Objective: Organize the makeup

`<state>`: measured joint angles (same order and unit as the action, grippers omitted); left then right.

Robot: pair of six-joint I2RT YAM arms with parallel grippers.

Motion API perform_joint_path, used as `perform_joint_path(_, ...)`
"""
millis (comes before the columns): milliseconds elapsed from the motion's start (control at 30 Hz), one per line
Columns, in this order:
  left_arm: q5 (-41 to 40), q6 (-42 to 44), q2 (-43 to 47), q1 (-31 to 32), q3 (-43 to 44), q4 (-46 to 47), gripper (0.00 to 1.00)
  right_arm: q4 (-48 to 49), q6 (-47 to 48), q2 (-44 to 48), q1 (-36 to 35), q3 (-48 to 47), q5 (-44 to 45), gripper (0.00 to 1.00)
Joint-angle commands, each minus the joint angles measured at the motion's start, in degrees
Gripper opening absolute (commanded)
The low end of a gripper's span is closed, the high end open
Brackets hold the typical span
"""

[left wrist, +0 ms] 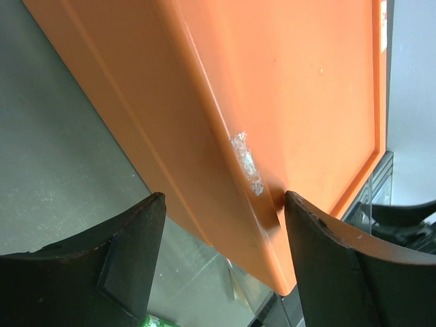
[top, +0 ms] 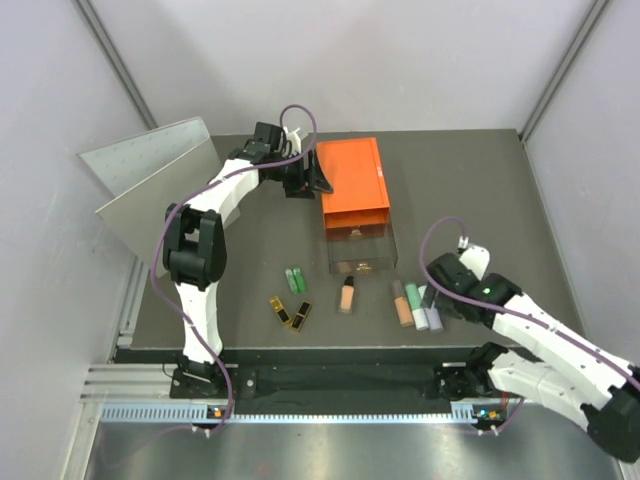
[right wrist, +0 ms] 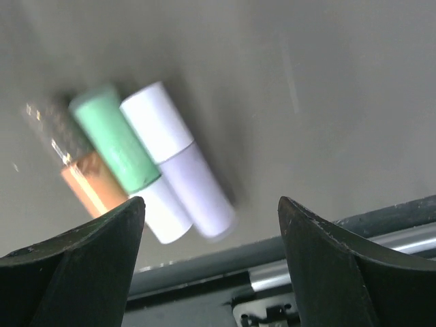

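Observation:
The makeup lies along the table's near part: two green tubes (top: 295, 279), two black-gold flat cases (top: 292, 313), a peach bottle (top: 347, 296), and an orange stick (top: 402, 303), a green stick (top: 414, 300) and a white stick (top: 433, 318) side by side. My right gripper (top: 438, 302) hovers open right beside the sticks. Its wrist view shows the green stick (right wrist: 112, 139), white stick (right wrist: 178, 160) and orange stick (right wrist: 90, 187) ahead of the open right gripper (right wrist: 211, 225), none between the fingers. My left gripper (top: 312, 183) stands open, straddling the left edge of the orange box (left wrist: 272, 102).
The orange box (top: 350, 178) stands at the back centre with clear drawers (top: 361, 250) pulled out toward the makeup. A grey panel (top: 150, 180) leans at the back left. The table's front rail (right wrist: 272, 252) runs just below the right fingers.

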<state>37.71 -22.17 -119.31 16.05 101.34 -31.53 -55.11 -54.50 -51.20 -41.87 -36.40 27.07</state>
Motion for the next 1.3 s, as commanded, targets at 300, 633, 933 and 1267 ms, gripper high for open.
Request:
perform_joint_path(300, -4.1, 5.2, -1.0, 0.0, -2.4, -5.7, 0.75, 12.6, 10.9, -7.8, 7.6, -0.5, -8.0, 0.78)
perform_joint_path(633, -4.1, 5.4, -1.2, 0.0, -2.3, -6.0, 0.75, 14.2, 14.8, -13.5, 10.8, -3.6, -5.6, 0.62)
perform_joint_path(933, -4.4, 6.3, -1.5, 0.0, -2.0, -6.9, 0.75, 18.1, 15.7, -18.8, 11.8, -1.7, -8.3, 0.59)
perform_joint_path(1267, -4.6, 6.4, -1.9, 0.0, -2.1, -7.3, 0.76, 23.3, 16.1, -25.3, 12.1, 0.3, -10.5, 0.40)
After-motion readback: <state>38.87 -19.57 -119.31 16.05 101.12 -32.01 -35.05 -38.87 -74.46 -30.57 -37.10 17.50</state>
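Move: The lilac tube lies about 3 cm ahead of the right hand, 1 cm to its left and some 6 cm below. Right against it on the left is the green tube, roughly 4 cm to the hand's left and 3 cm ahead; the brown tube comes next, about 7 cm left and 4 cm ahead. From the left hand the lilac tube lies roughly 26 cm back, 25 cm to the right and 13 cm below. The right hand reaches forward and down about 5 cm each way towards the cap end of the lilac tube, after a tiny jog to the right; it sinks first, goes nearly level for a short stretch with the fingers already starting to close, then sinks again. The fingers tip some 10 degrees steeper and close from wide open to a little under half, the left one working down between the lilac and green tubes and the right one along the lilac tube's outer side, so that they take its cap end between them. ##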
